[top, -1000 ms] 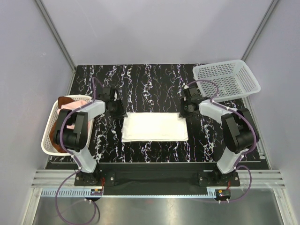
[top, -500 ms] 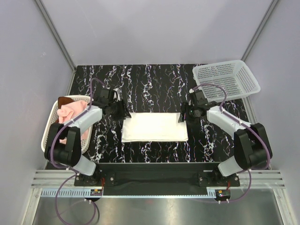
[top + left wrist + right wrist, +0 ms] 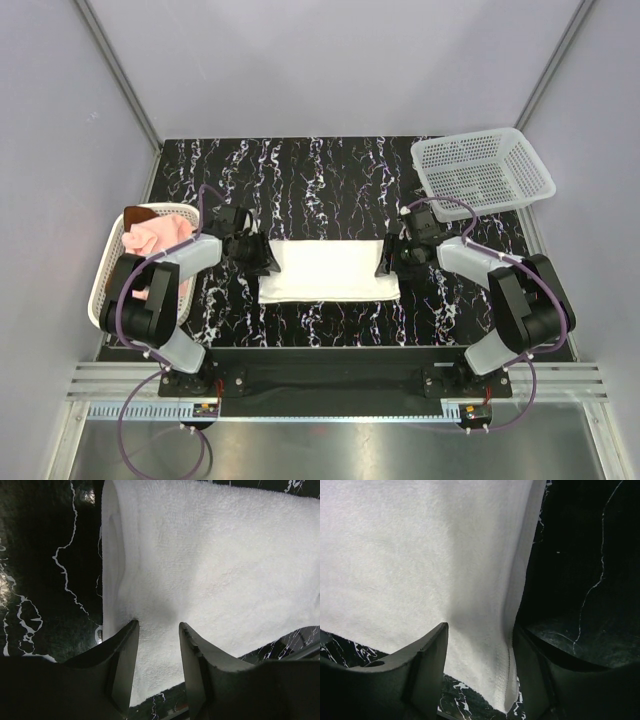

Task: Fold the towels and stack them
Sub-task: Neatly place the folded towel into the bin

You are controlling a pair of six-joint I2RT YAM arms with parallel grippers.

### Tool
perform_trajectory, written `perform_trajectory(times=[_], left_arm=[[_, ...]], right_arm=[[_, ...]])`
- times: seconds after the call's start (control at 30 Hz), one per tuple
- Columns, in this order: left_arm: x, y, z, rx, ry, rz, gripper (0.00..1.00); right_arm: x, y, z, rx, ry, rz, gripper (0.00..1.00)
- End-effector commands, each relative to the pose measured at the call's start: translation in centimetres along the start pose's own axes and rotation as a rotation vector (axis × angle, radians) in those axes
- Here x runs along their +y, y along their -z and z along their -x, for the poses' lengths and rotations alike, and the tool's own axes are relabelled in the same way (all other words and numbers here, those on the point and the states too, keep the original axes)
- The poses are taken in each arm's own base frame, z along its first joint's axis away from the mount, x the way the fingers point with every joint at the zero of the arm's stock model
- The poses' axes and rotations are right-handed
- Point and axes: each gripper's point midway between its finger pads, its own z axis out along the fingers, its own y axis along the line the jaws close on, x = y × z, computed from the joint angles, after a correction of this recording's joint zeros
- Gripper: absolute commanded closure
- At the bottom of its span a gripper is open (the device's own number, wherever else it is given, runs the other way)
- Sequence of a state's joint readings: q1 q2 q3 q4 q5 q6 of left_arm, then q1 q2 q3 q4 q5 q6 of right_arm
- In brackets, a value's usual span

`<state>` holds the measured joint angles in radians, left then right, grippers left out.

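Observation:
A folded white towel (image 3: 330, 272) lies flat in the middle of the table. My left gripper (image 3: 263, 259) is down at its left edge, open; in the left wrist view the white towel (image 3: 210, 570) fills the gap between the left gripper (image 3: 157, 630) fingers. My right gripper (image 3: 387, 258) is at the right edge, open, and in the right wrist view the right gripper (image 3: 480, 632) straddles the hemmed border of the white towel (image 3: 420, 555). A pale pink towel (image 3: 152, 240) and a rust-brown towel (image 3: 133, 214) sit bunched in the left basket.
A white mesh basket (image 3: 103, 300) stands at the table's left edge beside the left arm. A second white mesh basket (image 3: 482, 172) stands at the back right. The black marbled table (image 3: 320, 180) extends behind the towel.
Both grippers came forward from behind the towel's far corners onto its left and right edges. The right gripper's jaws have spread wider. The towel has not moved.

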<state>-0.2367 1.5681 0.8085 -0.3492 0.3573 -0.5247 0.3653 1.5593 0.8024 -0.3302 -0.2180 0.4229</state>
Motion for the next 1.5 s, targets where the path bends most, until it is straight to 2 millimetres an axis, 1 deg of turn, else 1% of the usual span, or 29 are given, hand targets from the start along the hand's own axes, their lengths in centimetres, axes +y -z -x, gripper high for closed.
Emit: perform_trajectory(times=[0.0,0.03,0.13,0.17,0.27,0.37,0.4,0.5,0.53,0.57,0.63,0.67,0.7,0.73,0.77,0.8,0.83,0.87,0.9,0.93,0.97,1.03,1.07,1.13,1.17,1.23,1.27,1.43,1.47], left_arm=[[0.7,0.5,1.0,-0.067,0.000,0.040,0.57],[0.7,0.5,1.1,-0.074,0.001,0.041,0.57],[1.2,0.6,0.9,-0.081,0.013,0.064,0.57],[1.4,0.6,0.8,-0.080,0.018,0.075,0.57],[1.9,0.5,0.5,-0.073,0.028,0.098,0.57],[2.5,0.5,0.4,-0.083,0.040,0.120,0.57],[2.6,0.5,0.5,-0.088,0.041,0.125,0.57],[2.2,0.7,1.1,-0.101,0.040,0.117,0.57],[1.8,0.8,1.3,-0.105,0.039,0.101,0.57],[0.8,1.1,2.4,-0.131,0.031,0.073,0.57],[-0.3,1.7,3.6,-0.145,0.027,0.043,0.56],[-0.8,2.2,4.3,-0.149,0.023,0.040,0.55],[-2.3,3.3,6.4,-0.193,0.002,0.023,0.54],[-2.9,4.0,7.5,-0.214,-0.011,0.026,0.54],[-3.7,5.4,9.0,-0.245,-0.040,0.032,0.54],[-3.9,6.3,10.0,-0.279,-0.055,0.050,0.53],[-4.0,6.9,10.5,-0.295,-0.065,0.059,0.53],[-3.9,7.4,10.6,-0.300,-0.083,0.068,0.53],[-4.4,8.2,11.2,-0.327,-0.097,0.064,0.52],[-4.6,8.3,11.3,-0.336,-0.118,0.057,0.52],[-4.7,8.3,11.2,-0.336,-0.125,0.049,0.52],[-4.6,8.2,10.7,-0.325,-0.148,0.033,0.52],[-4.6,8.0,10.5,-0.322,-0.151,0.030,0.52],[-4.3,7.7,10.4,-0.323,-0.153,0.030,0.51],[-4.5,7.8,10.4,-0.327,-0.155,0.019,0.51],[-5.0,7.7,10.2,-0.317,-0.159,-0.009,0.51],[-5.1,7.5,10.2,-0.310,-0.158,-0.014,0.51],[-5.3,7.2,10.2,-0.298,-0.165,-0.024,0.51],[-5.3,7.2,10.3,-0.299,-0.162,-0.027,0.51]], right_arm=[[-0.3,-1.0,-1.7,0.036,-0.038,0.022,0.39],[-0.2,-0.8,-1.7,0.034,-0.039,0.027,0.40],[-0.1,-0.6,-1.2,0.014,-0.031,0.028,0.49],[0.1,-0.7,-1.0,0.011,-0.025,0.035,0.57],[0.2,-0.9,-0.5,0.010,-0.004,0.031,0.69],[0.4,0.0,1.8,-0.031,0.030,-0.012,0.77],[0.4,0.2,2.3,-0.039,0.040,-0.019,0.83],[0.6,1.2,4.3,-0.076,0.092,-0.050,0.89],[0.6,1.3,4.9,-0.089,0.111,-0.062,0.95],[0.9,1.8,6.0,-0.108,0.130,-0.070,0.97],[0.3,2.2,7.5,-0.121,0.164,-0.124,1.00],[0.5,2.7,8.9,-0.125,0.185,-0.139,1.00],[0.6,2.9,9.6,-0.126,0.194,-0.147,1.00],[0.6,3.3,10.5,-0.133,0.202,-0.153,1.00],[0.9,3.8,11.7,-0.131,0.225,-0.166,1.00],[0.8,4.1,12.5,-0.133,0.236,-0.176,1.00],[0.2,4.5,13.4,-0.140,0.241,-0.202,1.00],[0.3,5.0,14.7,-0.143,0.261,-0.209,1.00],[-0.1,5.3,15.5,-0.144,0.260,-0.216,1.00],[-1.4,5.9,16.2,-0.137,0.240,-0.238,1.00],[-1.5,6.5,17.9,-0.157,0.260,-0.240,1.00],[-3.7,7.6,19.2,-0.151,0.252,-0.317,1.00],[-3.9,8.1,20.9,-0.170,0.285,-0.333,1.00],[-4.5,8.9,22.2,-0.174,0.303,-0.357,1.00],[-5.2,9.6,23.5,-0.187,0.308,-0.371,1.00],[-6.0,10.2,24.5,-0.192,0.316,-0.389,1.00],[-6.9,10.8,25.7,-0.208,0.320,-0.408,0.99],[-10.5,13.0,28.6,-0.236,0.329,-0.497,1.00],[-11.1,13.6,29.7,-0.259,0.324,-0.514,1.00]])
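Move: The folded towel lies almost under the right hand: its right edge about 1 cm to that hand's right and 1 cm below, its middle level and some 12 cm to the left. The empty white bin it goes to stands roughly 21 cm ahead and 22 cm to the right. From the left hand, low over the towel's other end, the towel's middle is about 12 cm to the right. Right fingers pinch the towel's end, carrying it about 30 cm forward-right and up towards the bin; left rises. ##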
